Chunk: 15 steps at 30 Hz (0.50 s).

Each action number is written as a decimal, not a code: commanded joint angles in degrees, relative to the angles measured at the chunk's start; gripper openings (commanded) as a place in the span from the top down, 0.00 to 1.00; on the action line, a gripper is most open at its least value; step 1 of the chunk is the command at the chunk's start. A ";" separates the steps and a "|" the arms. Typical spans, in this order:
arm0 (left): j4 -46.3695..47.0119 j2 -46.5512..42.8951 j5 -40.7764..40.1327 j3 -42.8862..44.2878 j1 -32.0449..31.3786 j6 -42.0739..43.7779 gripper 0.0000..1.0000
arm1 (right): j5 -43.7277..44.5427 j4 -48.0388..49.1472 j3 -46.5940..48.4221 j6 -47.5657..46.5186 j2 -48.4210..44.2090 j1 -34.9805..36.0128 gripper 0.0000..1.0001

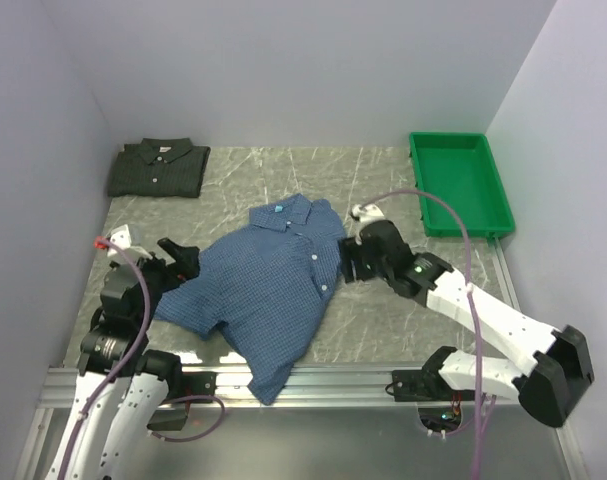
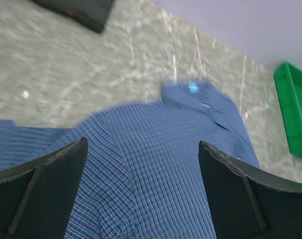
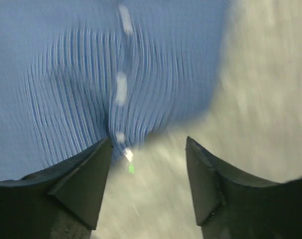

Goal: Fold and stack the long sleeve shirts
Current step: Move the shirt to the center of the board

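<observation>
A blue fine-check shirt [image 1: 268, 290] lies spread on the marble table, collar toward the back, hem hanging over the front edge. A dark green-grey shirt [image 1: 159, 167] rests folded at the back left. My left gripper [image 1: 186, 258] is open over the blue shirt's left side; in its wrist view the blue shirt [image 2: 151, 169] fills the gap between the wide-set fingers [image 2: 56, 179]. My right gripper [image 1: 345, 262] is open at the shirt's right edge. In the right wrist view the blue shirt's button placket [image 3: 122, 89] lies just beyond the fingertips, with nothing held.
A green plastic tray [image 1: 461, 182] stands at the back right, also visible in the left wrist view as the green tray [image 2: 294, 114]. Grey walls close in the table on three sides. A metal rail [image 1: 313, 385] runs along the front edge.
</observation>
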 commanded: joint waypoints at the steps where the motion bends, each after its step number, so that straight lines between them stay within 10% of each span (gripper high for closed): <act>1: 0.76 4.52 6.69 2.49 -0.21 -4.71 0.01 | 9.73 -4.90 -1.29 4.98 -9.46 0.23 0.30; 15: 9.09 36.77 -0.93 3.62 -0.12 -12.29 0.03 | -5.90 1.05 -3.58 12.63 -5.87 1.37 0.28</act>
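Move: The blue shirt lies spread below both empty hands. Its near-left shoulder, at the sleeve's root, is about 8 cm ahead of the left hand, 6 cm to its right and 21 cm below; the collar is some 25 cm ahead and 22 cm right, the folded black shirt roughly 39 cm ahead and 14 cm left. From the right hand, the shirt's lowest visible button is about level ahead-wise, 5 cm left and 16 cm below, the collar 22 cm ahead and 17 cm left. Dropping about 11 cm, the left hand also works forward some 5 cm and a little right, towards the sleeve root of the blue shirt, its wide-open fingers tipping down by nearly 30 degrees. The open right hand eases back about 3 cm beside the button edge, swinging some 4 cm right and then back left, ending at nearly its starting height. ##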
